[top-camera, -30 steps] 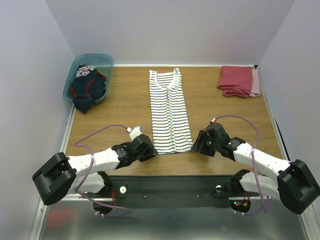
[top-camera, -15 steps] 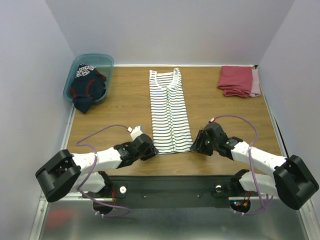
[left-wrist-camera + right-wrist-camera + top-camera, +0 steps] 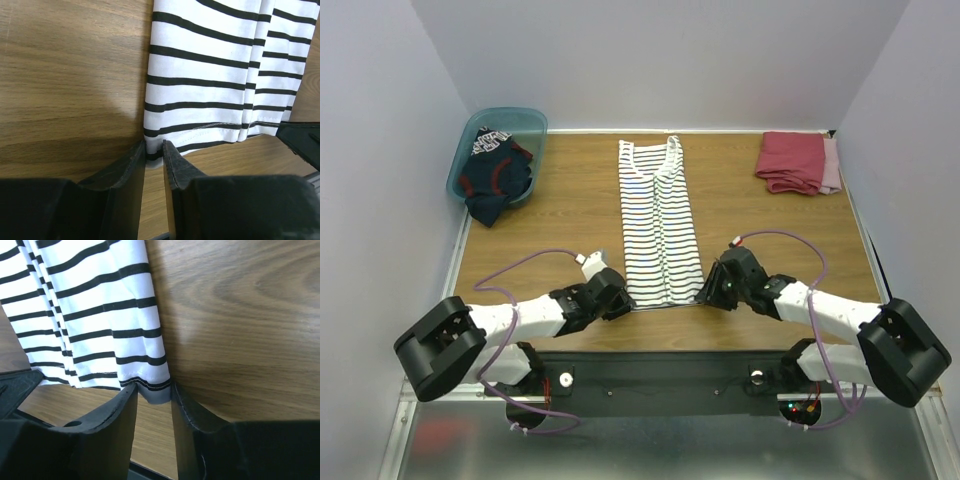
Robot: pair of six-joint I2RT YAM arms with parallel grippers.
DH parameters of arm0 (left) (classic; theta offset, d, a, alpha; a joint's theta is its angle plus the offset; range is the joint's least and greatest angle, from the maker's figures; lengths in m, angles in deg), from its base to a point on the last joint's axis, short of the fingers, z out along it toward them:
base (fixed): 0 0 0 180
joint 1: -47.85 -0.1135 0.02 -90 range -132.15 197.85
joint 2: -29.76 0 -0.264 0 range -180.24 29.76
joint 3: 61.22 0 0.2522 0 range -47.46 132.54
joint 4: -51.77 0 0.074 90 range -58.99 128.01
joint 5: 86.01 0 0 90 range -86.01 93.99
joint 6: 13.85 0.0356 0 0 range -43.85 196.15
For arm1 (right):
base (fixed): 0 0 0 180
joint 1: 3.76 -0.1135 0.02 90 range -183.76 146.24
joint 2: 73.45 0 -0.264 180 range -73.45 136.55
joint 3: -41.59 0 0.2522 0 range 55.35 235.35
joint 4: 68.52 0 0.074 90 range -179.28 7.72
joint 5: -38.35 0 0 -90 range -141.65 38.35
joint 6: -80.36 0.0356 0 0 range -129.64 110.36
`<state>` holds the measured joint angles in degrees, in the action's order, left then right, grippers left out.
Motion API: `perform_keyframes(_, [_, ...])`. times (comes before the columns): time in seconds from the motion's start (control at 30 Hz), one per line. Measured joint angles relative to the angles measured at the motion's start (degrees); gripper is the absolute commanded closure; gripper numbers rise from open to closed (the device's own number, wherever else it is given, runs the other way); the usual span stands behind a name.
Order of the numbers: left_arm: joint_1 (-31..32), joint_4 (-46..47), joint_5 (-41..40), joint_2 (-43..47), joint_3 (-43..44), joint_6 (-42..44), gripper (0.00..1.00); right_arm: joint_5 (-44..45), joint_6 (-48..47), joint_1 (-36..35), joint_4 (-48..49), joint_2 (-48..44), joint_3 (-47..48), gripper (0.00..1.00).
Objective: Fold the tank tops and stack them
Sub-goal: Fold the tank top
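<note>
The white striped tank top (image 3: 660, 220) lies folded lengthwise into a narrow strip down the middle of the table, hem toward me. My left gripper (image 3: 625, 304) is closing on its near left hem corner, seen in the left wrist view (image 3: 154, 150) with the striped cloth (image 3: 210, 75) beyond. My right gripper (image 3: 706, 293) is closing on the near right hem corner (image 3: 154, 392), with the striped cloth (image 3: 100, 315) spread to its left. The navy tank top with red trim (image 3: 492, 180) hangs crumpled in and over the bin at the far left.
A teal plastic bin (image 3: 525, 118) stands in the far left corner. A folded red and pink cloth pile (image 3: 792, 162) lies in the far right corner. The table's near edge and a black rail (image 3: 660, 370) run just behind both grippers.
My right gripper has slid a little left and forward onto the hem's right corner. My left gripper has barely moved at the left corner. The top has not moved.
</note>
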<state>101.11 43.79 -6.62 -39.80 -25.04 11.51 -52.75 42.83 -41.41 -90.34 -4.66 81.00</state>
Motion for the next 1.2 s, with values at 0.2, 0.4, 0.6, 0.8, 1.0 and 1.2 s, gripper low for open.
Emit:
perform_keyframes(0.2, [0.0, 1.4, 0.0, -1.6, 0.2, 1.5, 1.0, 1.2, -0.3, -0.3, -0.4, 0.7, 0.0, 0.93])
perform_keyframes(0.4, [0.6, 1.6, 0.4, -1.4, 0.2, 1.9, 1.0, 2.3, -0.6, -2.8, -0.5, 0.8, 0.0, 0.99])
perform_keyframes(0.6, [7.8, -1.9, 1.1, 0.2, 0.1, 0.0, 1.0, 5.4, 1.6, -13.4, -5.6, -2.9, -0.2, 1.0])
perform_keyframes(0.8, [15.1, -11.9, 1.4, 5.6, 0.1, -3.9, 1.0, 10.1, 6.6, -24.4, -15.7, -9.6, 1.0, 1.0])
perform_keyframes(1.0, [16.0, -25.2, -1.5, 12.1, 6.2, -4.7, 1.0, 16.0, 7.7, -26.1, -22.9, -10.8, 8.5, 0.99])
perform_keyframes(1.2, [10.0, -26.3, -3.2, 9.6, 15.0, 0.3, 1.0, 22.5, 5.7, -26.0, -24.3, -3.7, 17.8, 0.97])
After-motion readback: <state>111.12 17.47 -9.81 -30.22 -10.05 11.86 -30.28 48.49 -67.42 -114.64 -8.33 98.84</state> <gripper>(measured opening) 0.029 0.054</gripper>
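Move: The tank top lies folded lengthwise with its hem nearest you. Its left hem corner is right between the left fingertips, about 1 cm below their middle; the right hem corner sits just as close, about 1 cm below, between the right fingertips. From the left hand, the right corner is about 16 cm straight to the right, the neck end some 38 cm ahead and 5 cm right, and the table's front edge roughly 10 cm straight back. Shut both grippers on the two hem corners, then draw the pinched hem straight back towards the table's front edge, roughly 9 cm. Reverse there: lift both hands to about 8 cm above their starting height while swinging forward some 5 cm, letting the right hand drift left towards the left one and tip by about 15 degrees. ##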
